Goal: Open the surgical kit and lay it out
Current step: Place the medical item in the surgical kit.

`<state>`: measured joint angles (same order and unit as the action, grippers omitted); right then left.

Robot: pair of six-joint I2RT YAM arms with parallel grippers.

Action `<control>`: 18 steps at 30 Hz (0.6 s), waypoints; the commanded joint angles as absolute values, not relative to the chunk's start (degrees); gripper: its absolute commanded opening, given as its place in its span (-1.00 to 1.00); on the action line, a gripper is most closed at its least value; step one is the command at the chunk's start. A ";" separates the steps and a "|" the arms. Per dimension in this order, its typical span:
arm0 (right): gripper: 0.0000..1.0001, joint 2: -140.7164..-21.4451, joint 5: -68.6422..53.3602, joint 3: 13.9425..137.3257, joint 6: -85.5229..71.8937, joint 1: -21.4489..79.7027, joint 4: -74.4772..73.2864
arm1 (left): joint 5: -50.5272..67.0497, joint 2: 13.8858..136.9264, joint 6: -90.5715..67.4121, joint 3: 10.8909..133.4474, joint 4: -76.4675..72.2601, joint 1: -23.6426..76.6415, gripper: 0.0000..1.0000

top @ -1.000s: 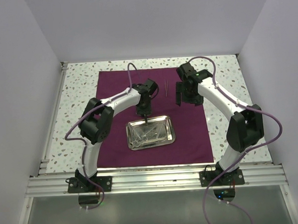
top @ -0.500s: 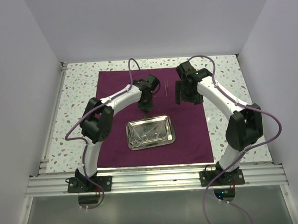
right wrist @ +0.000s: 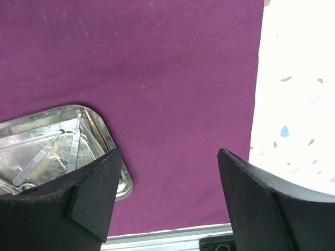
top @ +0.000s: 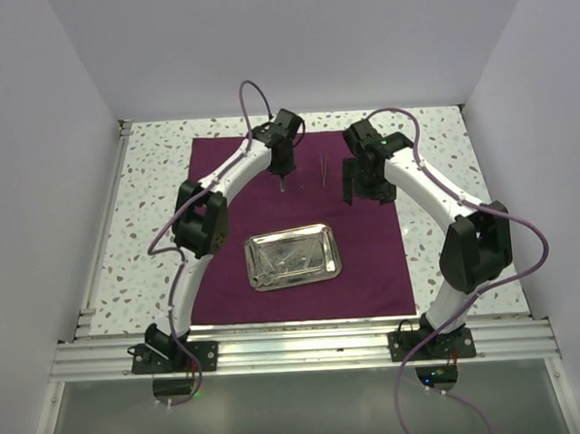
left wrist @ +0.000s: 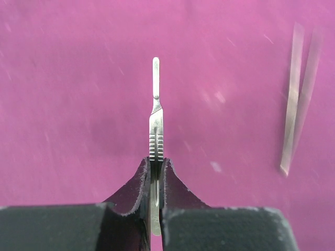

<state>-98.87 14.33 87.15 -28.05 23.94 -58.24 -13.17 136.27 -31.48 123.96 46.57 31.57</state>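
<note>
The maroon cloth [top: 220,182] lies spread flat on the table. On it, near the front, the steel tray [top: 324,270] holds thin silver instruments [top: 278,268]. My left gripper [top: 283,173] hangs over the far part of the cloth, shut on a slim silver scalpel handle [left wrist: 156,120] that sticks out ahead of the fingertips. A pair of tweezers [top: 324,170] lies on the cloth just right of it, also seen as tweezers [left wrist: 296,125] in the left wrist view. My right gripper [top: 355,189] hovers open and empty right of the tweezers; its wrist view shows the tray [right wrist: 112,141] at lower left.
White speckled tabletop [top: 152,176] surrounds the cloth, with white walls on three sides. An aluminium rail [top: 297,348] runs along the near edge, where both arm bases are bolted. The cloth's right edge meets bare table [right wrist: 298,78].
My left gripper closed on the scalpel handle over the tray, then carried it away to the far part of the cloth beside the tweezers. The right arm stayed put.
</note>
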 commanded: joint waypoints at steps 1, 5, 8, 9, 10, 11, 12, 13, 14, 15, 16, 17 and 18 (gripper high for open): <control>0.55 -94.49 15.91 86.75 -28.04 23.91 -60.12 | -14.77 140.35 -27.78 129.89 44.83 29.54 -1.00; 0.56 -93.08 16.52 85.96 -27.95 23.82 -61.17 | -14.41 142.47 -26.02 130.34 40.79 28.92 -0.54; 0.56 -92.29 16.87 85.69 -27.95 23.82 -61.70 | -13.62 141.77 -24.26 129.90 39.73 28.83 0.21; 0.57 -92.20 16.87 85.69 -27.95 23.91 -61.61 | -13.71 141.16 -23.91 129.82 39.99 28.83 0.39; 0.57 -92.11 16.87 85.69 -28.04 23.82 -61.61 | -13.97 138.98 -23.47 128.86 40.34 28.83 0.43; 0.57 -91.94 16.87 85.61 -28.04 23.82 -61.26 | -14.32 137.48 -23.38 127.89 40.60 28.83 0.45; 0.56 -91.67 16.18 85.34 -28.21 23.99 -61.09 | -14.67 135.63 -23.29 126.58 40.87 28.83 0.46; 0.56 -91.58 15.65 85.08 -28.39 23.91 -60.47 | -14.85 131.18 -23.73 122.65 41.30 28.83 0.46; 0.56 -91.23 15.04 84.73 -28.39 24.08 -59.95 | -14.24 128.70 -23.99 120.26 41.57 28.83 0.46; 0.56 -90.97 14.33 83.86 -28.39 24.87 -59.25 | -13.80 126.15 -24.26 117.71 42.01 29.00 0.42; 0.56 -90.79 13.02 83.50 -28.39 25.31 -58.54 | -13.36 121.34 -25.21 112.20 42.97 29.18 0.40; 0.57 -90.44 12.14 82.63 -28.21 27.14 -56.79 | -12.32 118.77 -25.83 109.19 43.59 29.35 0.35; 0.58 -90.35 11.69 82.18 -28.39 28.29 -55.82 | -11.96 116.30 -26.88 106.03 43.94 30.23 0.33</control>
<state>-93.14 14.66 83.48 -28.12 25.12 -59.11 -13.23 128.70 -25.52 111.94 43.35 29.12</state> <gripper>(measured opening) 0.784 0.677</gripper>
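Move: The scalpel is already pinched by its handle in the left hand, blade end forward. Its laying spot on the cloth is about 3 cm ahead of that hand, 2 cm to its left and 5 cm below. The tweezers lie some 11 cm to the hand's right and 1 cm ahead; the tray's middle is about 22 cm back and 2 cm right, both also near cloth level. From the right hand, the laying spot is roughly 15 cm ahead, 24 cm left and 12 cm below. The scalpel is lowered onto the cloth by the left hand, which sinks about 4 cm while easing forward and a little left. Its fingers then spread wide and let go of the handle, and the hand draws back some 5 cm, rising and drifting left. The open, empty right hand eases back about 2 cm and up slightly. ##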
